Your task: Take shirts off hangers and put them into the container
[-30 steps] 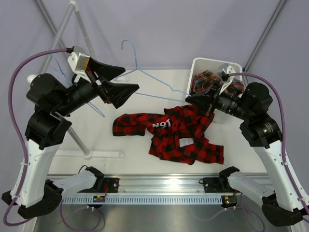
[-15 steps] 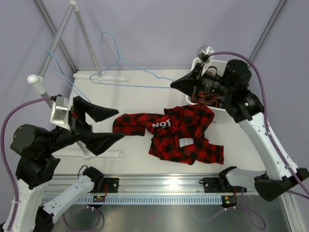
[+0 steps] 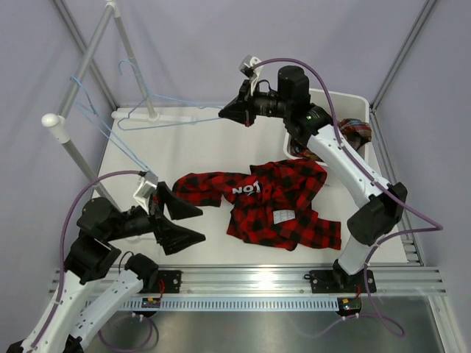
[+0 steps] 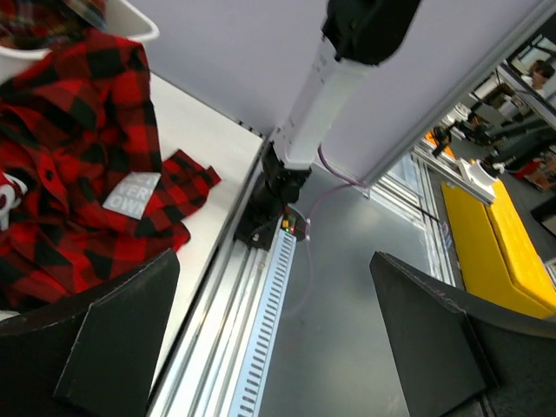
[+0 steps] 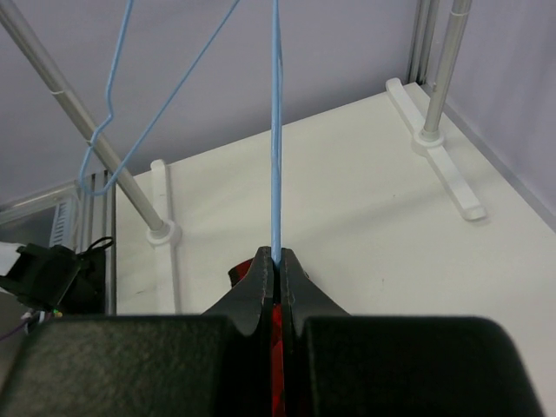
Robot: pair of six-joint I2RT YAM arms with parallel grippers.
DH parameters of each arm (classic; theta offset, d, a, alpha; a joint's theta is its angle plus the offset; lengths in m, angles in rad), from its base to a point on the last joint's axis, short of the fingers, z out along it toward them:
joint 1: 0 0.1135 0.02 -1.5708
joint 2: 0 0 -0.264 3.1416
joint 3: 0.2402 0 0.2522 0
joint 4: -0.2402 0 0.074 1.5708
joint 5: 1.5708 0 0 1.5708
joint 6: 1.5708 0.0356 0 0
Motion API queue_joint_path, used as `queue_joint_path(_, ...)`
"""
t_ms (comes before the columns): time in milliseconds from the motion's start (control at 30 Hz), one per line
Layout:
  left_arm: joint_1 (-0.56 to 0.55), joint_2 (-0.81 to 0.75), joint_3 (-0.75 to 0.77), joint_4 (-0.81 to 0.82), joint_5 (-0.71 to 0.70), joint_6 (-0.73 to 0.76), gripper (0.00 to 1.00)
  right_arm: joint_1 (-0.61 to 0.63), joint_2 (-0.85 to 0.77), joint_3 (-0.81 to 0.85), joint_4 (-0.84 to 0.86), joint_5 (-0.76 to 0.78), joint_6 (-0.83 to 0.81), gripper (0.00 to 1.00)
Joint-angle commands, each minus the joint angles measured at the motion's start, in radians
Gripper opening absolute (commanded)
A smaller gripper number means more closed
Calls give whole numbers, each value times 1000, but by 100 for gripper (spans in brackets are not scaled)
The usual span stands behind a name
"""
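Observation:
A red-and-black check shirt (image 3: 257, 202) with white lettering lies flat on the table, off any hanger; it also shows in the left wrist view (image 4: 69, 174). My right gripper (image 3: 224, 116) is raised at the back middle, shut on the wire of a bare light-blue hanger (image 3: 169, 121) that reaches left towards the rack; the jaws pinch the wire (image 5: 276, 130). My left gripper (image 3: 203, 225) is open and empty, low at the near left beside the shirt's left sleeve. The white container (image 3: 360, 100) at the back right holds a multicolour plaid shirt (image 3: 357, 132).
A second light-blue hanger (image 3: 103, 125) hangs on the slanted rack pole (image 3: 77, 158) at the left. Rack feet (image 3: 169, 114) rest on the left part of the table, one near the back and one near the front. The metal rail (image 3: 257, 301) with the arm bases runs along the near edge.
My right arm has swung from the container to the back middle, carrying the bare hanger leftwards. My left arm has dropped back from the rack to the near left, still open.

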Motion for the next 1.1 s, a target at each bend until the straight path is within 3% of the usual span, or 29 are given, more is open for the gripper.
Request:
queue_joint_path(0,0,-29,-48,73,122,-23,98,9,38,152,69,10,-63,0)
queue_joint_path(267,2,26,-120,91,138,23,97,34,187,359,32,-8,-82,0)
queue_joint_path(367,0,32,-149,129,141,3,97,48,263,518,-23,-27,-96,0)
queue_joint_path(567,0,20,-122,80,138,21,98,72,406,701,-69,-42,-88,0)
queue_joint_path(733,2,10,-117,60,135,26,98,86,478,769,-72,-39,-79,0)
queue_joint_path(1067,2,1,-111,53,130,38,98,97,475,700,-40,-25,-70,0)
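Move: The right hand already holds the emptied hanger by one corner. The rack's rod, where its hook is to go, lies about 30 cm left of that hand, 9 cm ahead and some 17 cm higher. The hanger already on the rod is roughly 30 cm left, 7 cm back and 7 cm up; the red-and-black shirt lies 10 cm back, 13 cm right and 37 cm below. From the left hand, that rod spot is about 36 cm ahead, 23 cm left and 21 cm up. The hanger's hook comes over the rack's rod as the right hand, keeping its pinch on the near corner, carries it some 9 cm left and 5 cm forward, arching up about 7 cm with the fingertips tilting up, then lowering about 5 cm and easing the tilt partly back. Empty and open, the left hand sinks about 5 cm, then waits. ##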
